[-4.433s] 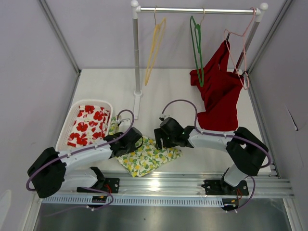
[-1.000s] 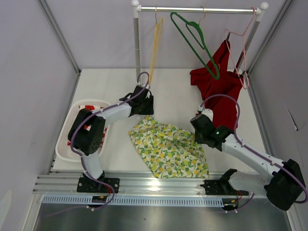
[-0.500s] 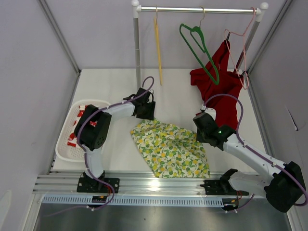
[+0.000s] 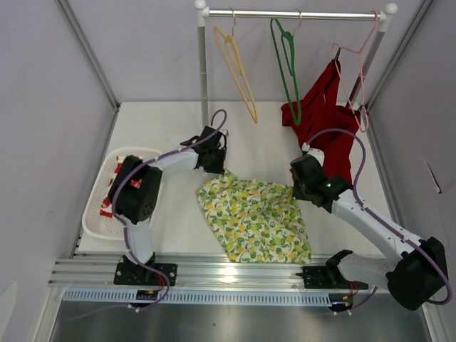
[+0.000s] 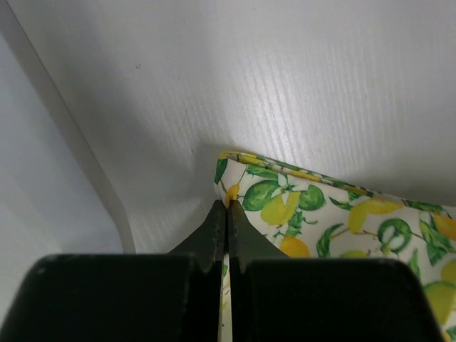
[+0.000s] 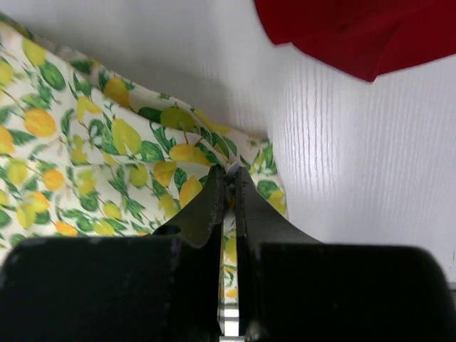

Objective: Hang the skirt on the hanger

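Observation:
The skirt (image 4: 253,217), white with a lemon print, lies rumpled on the table between the two arms. My left gripper (image 4: 221,171) is shut on the skirt's far left corner; in the left wrist view the left gripper (image 5: 226,206) pinches the hem of the skirt (image 5: 320,214). My right gripper (image 4: 296,191) is shut on the far right corner; its wrist view shows the right gripper (image 6: 230,179) clamping a fold of the skirt (image 6: 85,157). A yellow hanger (image 4: 239,71) and a green hanger (image 4: 287,68) hang bare on the rail, far above both grippers.
A pink hanger (image 4: 356,71) at the rail's right end carries a red garment (image 4: 320,125), whose hem (image 6: 356,28) hangs close to my right gripper. The rack's post (image 4: 203,78) stands behind my left gripper. A white basket (image 4: 92,221) with red floral cloth sits at the left.
My left gripper has shut on the skirt's far left corner. The right gripper keeps its grip and has shifted slightly farther back. The yellow and green hangers have swung on the rail.

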{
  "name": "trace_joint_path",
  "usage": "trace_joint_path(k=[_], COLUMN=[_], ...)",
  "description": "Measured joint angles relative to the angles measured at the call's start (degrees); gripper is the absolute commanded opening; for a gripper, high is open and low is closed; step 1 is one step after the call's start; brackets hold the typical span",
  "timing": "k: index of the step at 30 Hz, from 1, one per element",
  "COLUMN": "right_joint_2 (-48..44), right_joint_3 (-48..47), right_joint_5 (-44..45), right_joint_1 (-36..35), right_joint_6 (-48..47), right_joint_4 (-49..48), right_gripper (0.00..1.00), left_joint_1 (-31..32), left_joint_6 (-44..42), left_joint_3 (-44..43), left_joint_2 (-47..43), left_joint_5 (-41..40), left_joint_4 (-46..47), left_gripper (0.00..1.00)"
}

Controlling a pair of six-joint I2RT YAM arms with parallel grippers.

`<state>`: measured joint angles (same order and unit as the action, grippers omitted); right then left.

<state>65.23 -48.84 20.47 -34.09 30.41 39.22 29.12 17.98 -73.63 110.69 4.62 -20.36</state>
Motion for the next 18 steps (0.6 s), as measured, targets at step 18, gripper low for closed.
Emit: trace_joint_path(k=[18], right_joint_2=[6.27], right_joint_3=[-23.74], right_joint_5=[-9.68], right_joint_1=[17.57], right_joint_6=[-3.80], right_joint_4=[-3.65], right_gripper=[0.00], left_joint_1=[-4.90], left_joint_6=[6.62], left_joint_3=[0.74], left_joint_2=[-29.83], left_joint_5=[0.81], left_joint_4=[15.32], left_gripper=[0.00])
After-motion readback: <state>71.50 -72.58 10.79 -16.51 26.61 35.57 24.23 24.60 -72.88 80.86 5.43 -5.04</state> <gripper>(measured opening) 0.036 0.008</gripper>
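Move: Above and ahead of both hands, which already pinch the skirt's top edge, hangs the yellow hanger: about 11 cm forward, 3 cm right and 42 cm up from the left hand; about 24 cm forward, 19 cm left and 33 cm up from the right. The green hanger is some 25 cm forward, 4 cm left and 33 cm above the right hand. The stand's left post rises 12 cm ahead and 7 cm left of the left hand; the red skirt hangs 15 cm ahead and 8 cm right of the right hand. Lifting the skirt between them, both hands keep their closed pinch on its top edge and climb towards the hangers. The left shoots almost straight up, about 28 cm, easing off at the end, its fingers tipping up and swinging forward and rightward by some 45 degrees; the right climbs about 14 cm while reaching about 11 cm forward, drifting a little right and tilting its fingers up slightly. ##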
